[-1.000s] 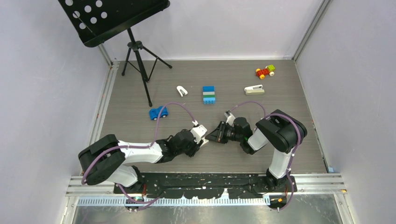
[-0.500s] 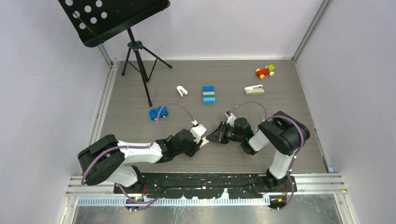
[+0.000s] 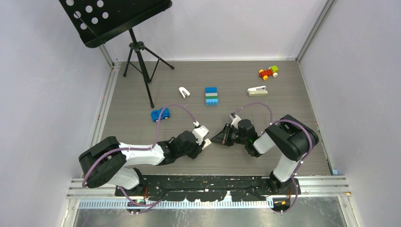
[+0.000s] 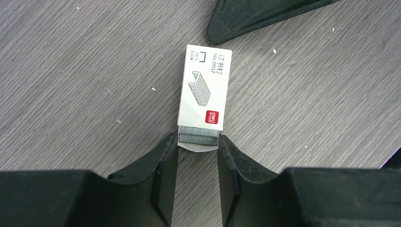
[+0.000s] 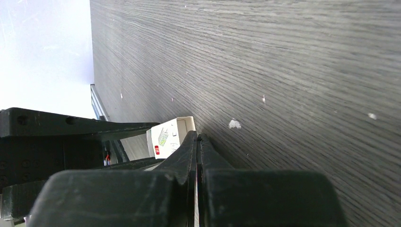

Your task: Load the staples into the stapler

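The staples (image 4: 198, 137) show as a grey strip sticking out of the near end of a small white red-marked box (image 4: 204, 87) held tilted just over the table. My left gripper (image 4: 197, 144) is closed on that near end, a fingertip against each side. My right gripper (image 5: 196, 136) is shut with nothing in it, and its black tip (image 4: 211, 39) rests at the box's far end (image 5: 168, 137). The stapler (image 3: 257, 91), beige-grey on a white base, lies at the back right of the table, far from both grippers (image 3: 206, 144).
A blue toy car (image 3: 160, 114) sits behind the left arm. A white clip-like piece (image 3: 184, 92) and a blue-green block stack (image 3: 211, 96) lie mid-table. A brick toy car (image 3: 268, 72) is at the back right, and a music stand (image 3: 137, 47) at the back left.
The right gripper's jaws have closed fully at the box's far end, and the right arm's elbow has shifted slightly to the right. The left gripper and the box stay in place.
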Available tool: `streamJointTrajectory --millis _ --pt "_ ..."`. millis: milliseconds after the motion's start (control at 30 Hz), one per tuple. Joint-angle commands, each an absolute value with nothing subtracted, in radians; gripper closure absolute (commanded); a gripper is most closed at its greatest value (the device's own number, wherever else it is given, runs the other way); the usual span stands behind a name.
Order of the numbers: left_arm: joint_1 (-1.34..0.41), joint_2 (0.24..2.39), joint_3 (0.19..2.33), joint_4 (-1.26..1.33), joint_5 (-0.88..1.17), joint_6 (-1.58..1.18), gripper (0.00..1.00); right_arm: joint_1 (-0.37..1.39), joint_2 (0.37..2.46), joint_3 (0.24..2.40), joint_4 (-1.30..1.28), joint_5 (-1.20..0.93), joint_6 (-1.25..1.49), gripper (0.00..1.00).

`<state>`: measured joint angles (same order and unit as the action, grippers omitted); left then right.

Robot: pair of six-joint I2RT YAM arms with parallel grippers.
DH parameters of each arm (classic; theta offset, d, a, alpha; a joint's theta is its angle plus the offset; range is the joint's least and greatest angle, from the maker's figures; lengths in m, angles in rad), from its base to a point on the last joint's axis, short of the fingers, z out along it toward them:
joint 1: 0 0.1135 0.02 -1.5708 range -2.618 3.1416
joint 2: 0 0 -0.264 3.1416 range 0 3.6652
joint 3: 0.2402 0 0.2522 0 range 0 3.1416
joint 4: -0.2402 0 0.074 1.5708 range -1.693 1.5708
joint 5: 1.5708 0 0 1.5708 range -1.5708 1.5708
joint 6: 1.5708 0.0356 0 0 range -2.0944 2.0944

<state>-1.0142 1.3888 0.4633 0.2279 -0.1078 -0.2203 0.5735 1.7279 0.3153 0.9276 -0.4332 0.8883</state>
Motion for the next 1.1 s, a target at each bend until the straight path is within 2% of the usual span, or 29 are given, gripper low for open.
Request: streamJointTrajectory --millis 0,233,467,767,1067 --pt "-1.015 1.409 0.456 0.163 -0.072 -0.234 0.74 0.569 1.713 0.309 0.934 -0.435 0.876 0.96" --pt "-1.015 1.417 0.462 0.165 -0.071 -0.23 0.74 0.569 1.563 0.302 0.798 -0.401 0.86 0.79" --pt "-1.015 1.426 0.465 0.172 -0.068 -0.228 0.74 0.571 1.5 0.327 0.74 -0.426 0.855 0.71" --pt "-1.014 1.425 0.463 0.173 -0.064 -0.229 0.74 0.571 1.659 0.36 0.862 -0.459 0.886 0.71" --pt "-1.015 1.424 0.463 0.175 -0.063 -0.229 0.74 0.571 1.745 0.365 0.973 -0.508 0.931 0.75"
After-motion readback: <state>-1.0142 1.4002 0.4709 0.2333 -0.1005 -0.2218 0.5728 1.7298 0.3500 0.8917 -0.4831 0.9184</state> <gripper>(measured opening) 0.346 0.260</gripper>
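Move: The staple box is already gripped by its near end in the left fingers, its middle about 2 cm ahead and 2 cm to the right of that hand, at its height. From the shut right gripper, the box's middle lies about 2 cm back and 2 cm to the left, about level. Farther out, the block stack stands some 20 cm straight ahead of the right hand, and the blue car about 11 cm ahead and 20 cm left. Keep the left gripper still with its hold on the staple box. Raise the right gripper about 3 cm clear of the box's free end while opening its shut fingers to roughly a quarter, then sink some 2.5 cm and ease just over 1 cm left, so the parted fingertips come around that end without closing on it. ##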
